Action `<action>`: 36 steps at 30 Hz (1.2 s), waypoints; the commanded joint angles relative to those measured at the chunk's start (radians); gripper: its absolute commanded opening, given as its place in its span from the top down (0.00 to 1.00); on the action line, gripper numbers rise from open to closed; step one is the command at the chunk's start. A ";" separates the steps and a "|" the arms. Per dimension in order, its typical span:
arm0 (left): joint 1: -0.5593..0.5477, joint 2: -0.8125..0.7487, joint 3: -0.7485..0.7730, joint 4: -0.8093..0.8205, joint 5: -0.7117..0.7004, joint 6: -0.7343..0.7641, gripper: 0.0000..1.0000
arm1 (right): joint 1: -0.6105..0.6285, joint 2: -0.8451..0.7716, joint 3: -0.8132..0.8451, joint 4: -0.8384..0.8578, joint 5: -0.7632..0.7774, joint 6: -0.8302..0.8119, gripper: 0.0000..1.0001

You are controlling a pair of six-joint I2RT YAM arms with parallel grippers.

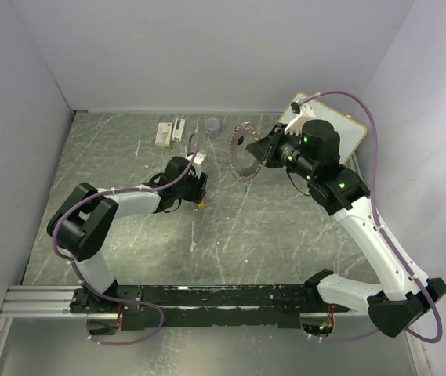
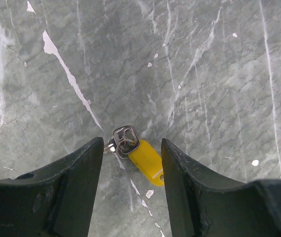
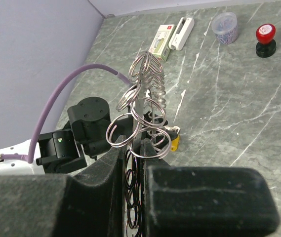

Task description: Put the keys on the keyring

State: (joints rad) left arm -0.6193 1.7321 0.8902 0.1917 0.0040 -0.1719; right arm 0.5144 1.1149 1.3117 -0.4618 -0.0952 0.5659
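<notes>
A small key with a yellow head (image 2: 147, 160) and a little silver ring on it lies flat on the marble table. My left gripper (image 2: 132, 141) hangs just above it, open, one finger on each side and neither touching it. In the top view the left gripper (image 1: 198, 194) is left of centre with the yellow key (image 1: 202, 204) at its tip. My right gripper (image 3: 136, 143) is shut on the keyring (image 3: 142, 106), a thin metal ring fringed with small split rings, held upright above the table. In the top view the keyring (image 1: 242, 153) stands just left of the right gripper (image 1: 266, 149).
At the back of the table stand a white box (image 1: 164, 133), a white stapler-like piece (image 1: 179, 128) and a grey round cup (image 1: 213, 126). A red-capped black knob (image 3: 265, 39) sits near the cup. A white board (image 1: 346, 133) lies behind the right arm. Walls enclose three sides.
</notes>
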 commanded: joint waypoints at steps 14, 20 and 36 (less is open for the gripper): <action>-0.009 0.075 0.030 0.037 -0.021 0.033 0.44 | -0.015 -0.014 -0.011 0.030 -0.016 -0.008 1.00; -0.012 0.075 0.022 0.035 -0.021 0.040 0.49 | -0.015 -0.012 -0.020 0.034 -0.022 -0.006 1.00; -0.043 0.101 0.030 0.027 -0.055 0.054 0.69 | -0.043 -0.020 -0.030 0.027 -0.022 -0.008 1.00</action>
State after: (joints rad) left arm -0.6510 1.8107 0.8970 0.2184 -0.0280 -0.1299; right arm 0.4942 1.1149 1.2816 -0.4633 -0.1146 0.5640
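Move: The keys lie flat on the table almost under the left hand's open fingers, about 1 cm ahead, level sideways and 4 cm below, with their yellow tag roughly 1 cm back of the hand and just as low. Well beyond stand the small box, some 28 cm ahead and 14 cm left, and the clear cup, 29 cm ahead and 4 cm right. From the right hand, the keys are about 8 cm ahead, 13 cm left and 35 cm below. The keys' metal end is straddled by the left fingers, which sink almost straight down about 2.5 cm, stop close to the table and narrow from well open to about half that gap. The forward-left finger comes against the keys as the hand edges slightly right, still not shut. The right hand keeps its grip on the coiled keyring, lowering it about 1.5 cm. ##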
